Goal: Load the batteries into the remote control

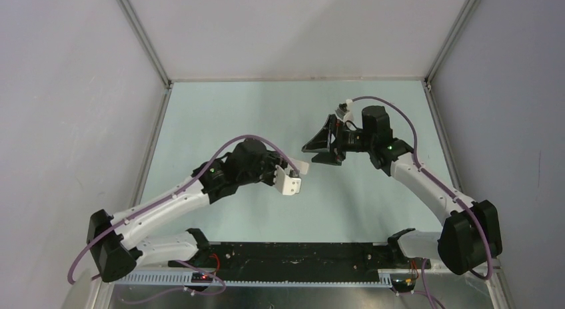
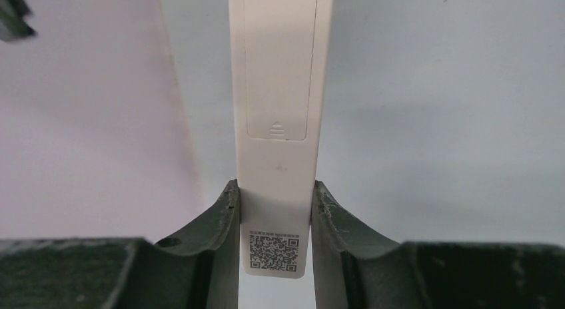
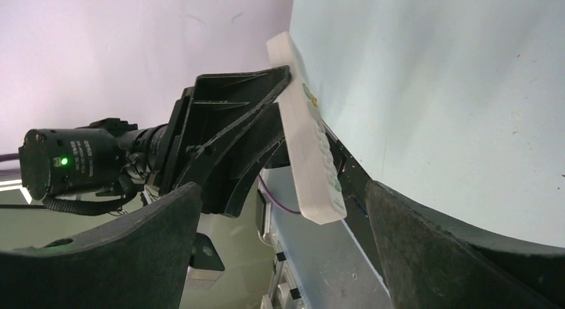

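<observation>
My left gripper (image 2: 275, 216) is shut on the remote control (image 2: 280, 89), a slim white bar held above the table. Its back faces the left wrist camera, with the battery cover and arrow mark in place and a QR label between the fingers. From the right wrist the remote control (image 3: 310, 156) shows edge-on, its button face turned toward the table. My right gripper (image 3: 280, 249) stands wide open with nothing in it, just right of the remote control (image 1: 300, 168) in the top view. The batteries are out of view.
The pale green tabletop (image 1: 266, 109) is boxed in by grey walls with aluminium posts (image 1: 143, 36). A black rail with wiring (image 1: 293, 252) runs along the near edge between the arm bases. The two grippers (image 1: 318, 154) are close together mid-table.
</observation>
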Motion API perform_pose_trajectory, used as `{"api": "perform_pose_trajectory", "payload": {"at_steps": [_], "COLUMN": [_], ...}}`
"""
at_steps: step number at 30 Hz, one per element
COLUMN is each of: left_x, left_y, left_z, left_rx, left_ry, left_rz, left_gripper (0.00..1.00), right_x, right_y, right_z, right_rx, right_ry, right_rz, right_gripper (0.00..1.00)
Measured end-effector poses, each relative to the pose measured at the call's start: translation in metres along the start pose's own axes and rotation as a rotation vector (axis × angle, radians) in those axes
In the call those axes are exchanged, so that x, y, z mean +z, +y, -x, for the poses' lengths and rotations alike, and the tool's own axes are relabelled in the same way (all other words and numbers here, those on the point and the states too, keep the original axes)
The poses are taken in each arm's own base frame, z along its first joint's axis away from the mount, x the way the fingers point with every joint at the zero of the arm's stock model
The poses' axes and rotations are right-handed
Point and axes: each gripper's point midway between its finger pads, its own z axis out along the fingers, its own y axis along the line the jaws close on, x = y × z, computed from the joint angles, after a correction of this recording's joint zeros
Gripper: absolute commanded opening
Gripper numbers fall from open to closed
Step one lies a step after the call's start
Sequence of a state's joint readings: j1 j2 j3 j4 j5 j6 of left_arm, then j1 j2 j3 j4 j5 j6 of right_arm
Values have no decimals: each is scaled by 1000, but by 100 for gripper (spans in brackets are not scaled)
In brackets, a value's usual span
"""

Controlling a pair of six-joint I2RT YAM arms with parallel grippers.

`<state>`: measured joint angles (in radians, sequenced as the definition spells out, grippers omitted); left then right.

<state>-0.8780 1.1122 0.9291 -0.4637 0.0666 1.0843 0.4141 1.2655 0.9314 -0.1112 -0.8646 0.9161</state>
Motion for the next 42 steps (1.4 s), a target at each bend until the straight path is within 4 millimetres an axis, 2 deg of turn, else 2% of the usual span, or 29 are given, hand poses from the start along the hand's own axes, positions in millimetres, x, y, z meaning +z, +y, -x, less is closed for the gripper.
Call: {"api": "perform_pose_trajectory", "payload": {"at_steps": [7, 11, 17, 22, 27, 34, 38, 42], "left_x": [-18, -32, -51, -57, -71, -85, -87, -82], "left_y": [17, 24, 29, 26, 34, 46, 50, 45], "left_z": [16, 30, 46, 48, 48, 49, 50, 47], "left_rx": [197, 277, 384, 479, 560, 627, 658, 694], "left_ry": [8, -10, -28, 5, 53, 95, 110, 128], "left_rz": [107, 161, 232, 258, 313, 374, 391, 380], "left_gripper": [0, 0, 0, 0, 0, 0, 0, 0], "right_x": [2, 4, 11, 17, 15, 22, 28, 33], "right_y": [-4, 2, 30, 57, 74, 74, 69, 72], "right_z": [-5, -13, -19, -33, -42, -46, -48, -51], "right_rx": [-76, -146, -235, -281, -290, -266, -235, -206], "right_ry": [19, 52, 111, 177, 226, 276, 305, 336], "right_rz": [-3, 33, 155, 250, 328, 358, 352, 368], "right_gripper": [95, 94, 94, 91, 89, 87, 80, 69]}}
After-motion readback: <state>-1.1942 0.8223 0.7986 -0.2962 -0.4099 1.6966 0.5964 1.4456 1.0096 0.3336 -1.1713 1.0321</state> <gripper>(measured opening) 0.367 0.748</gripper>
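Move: The left hand still pinches the remote control by its QR-code end; the remote's middle lies about 4 cm to that hand's right, 2 cm back and 2 cm above. From the wide-open right gripper the remote's middle is some 5 cm to the left, 2 cm back and 3 cm below. The right gripper itself stands roughly 9 cm to the left hand's right, level with it in reach and 5 cm higher. Keep the left pinch on the remote and lift it about 10 cm, drawing slightly back while tipping the down-sloping fingers up some 45 degrees to nearly level. Follow with the right gripper, left, back and up towards the remote's free half, turning counter-clockwise, and begin closing its jaws around the remote at the end. ##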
